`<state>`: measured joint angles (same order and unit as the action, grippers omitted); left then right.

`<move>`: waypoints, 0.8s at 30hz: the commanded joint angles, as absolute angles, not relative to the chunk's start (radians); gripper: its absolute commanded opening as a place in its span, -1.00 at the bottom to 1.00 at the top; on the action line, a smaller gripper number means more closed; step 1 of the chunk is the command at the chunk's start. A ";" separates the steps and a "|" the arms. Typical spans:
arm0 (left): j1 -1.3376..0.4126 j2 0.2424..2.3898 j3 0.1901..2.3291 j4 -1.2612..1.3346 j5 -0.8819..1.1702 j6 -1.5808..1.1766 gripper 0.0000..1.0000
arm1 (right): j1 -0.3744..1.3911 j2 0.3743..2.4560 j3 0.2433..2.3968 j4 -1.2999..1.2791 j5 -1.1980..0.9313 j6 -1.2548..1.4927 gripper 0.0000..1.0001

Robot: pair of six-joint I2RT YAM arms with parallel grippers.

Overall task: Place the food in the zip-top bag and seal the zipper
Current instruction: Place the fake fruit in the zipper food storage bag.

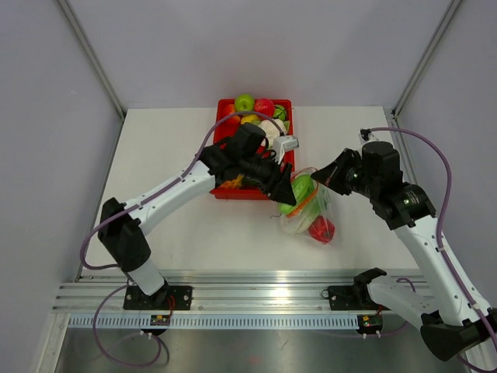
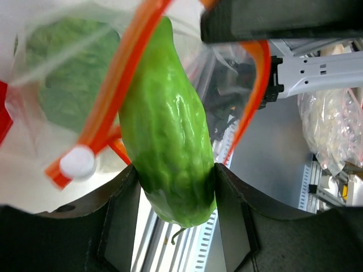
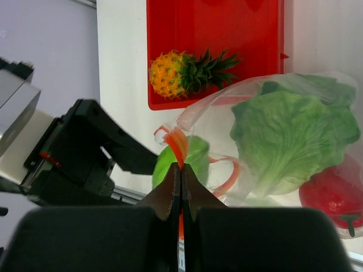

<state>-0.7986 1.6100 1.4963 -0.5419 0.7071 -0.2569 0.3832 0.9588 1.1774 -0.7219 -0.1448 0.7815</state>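
Note:
My left gripper [image 2: 176,190] is shut on a green pepper, whose far end pokes into the mouth of the clear zip-top bag [image 1: 308,219] between the two orange-red zipper [image 2: 116,79] strips. A white slider [image 2: 77,162] sits at the strip's end. My right gripper [image 3: 181,170] is shut on the zipper [image 3: 180,144] edge and holds the mouth up. Inside the bag lie the leafy lettuce [image 3: 289,136] and the red bell pepper. In the top view both grippers meet at the bag, the left gripper [image 1: 286,189] facing the right gripper [image 1: 324,177].
A red tray [image 1: 283,109] stands just behind the bag, with an orange pineapple [image 3: 181,73], a white cauliflower [image 1: 270,128] and other toy produce in it. The left arm [image 3: 85,153] crosses over the tray's front. Aluminium rails [image 1: 256,291] run along the near edge.

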 commanded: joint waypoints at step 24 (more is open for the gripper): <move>-0.792 1.795 1.479 -0.128 0.818 -0.520 -1.00 | 0.382 0.951 1.100 -0.528 -0.328 0.866 -1.00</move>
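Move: About 4 cm to the right of the left hand, which already grips the long green pepper, and some 3 cm below, level fore and aft, is the bag's open mouth. Inside the bag the lettuce lies about 8 cm right, 3 back and 8 below; the red pepper about 11 right, 5 back and 15 below. From the right hand, which pinches the orange zipper edge, the green pepper lies roughly 4 cm left, 4 back and 5 below. Feeding the green pepper tip first through the bag's mouth, the left hand goes about 4 cm right and 3 forward, dipping some 2 cm early on, its grip unchanged. The right hand keeps the zipper edge pinched shut between its fingers and brings it about 2.5 cm left and slightly down, over the pepper, turning a little counter-clockwise. ##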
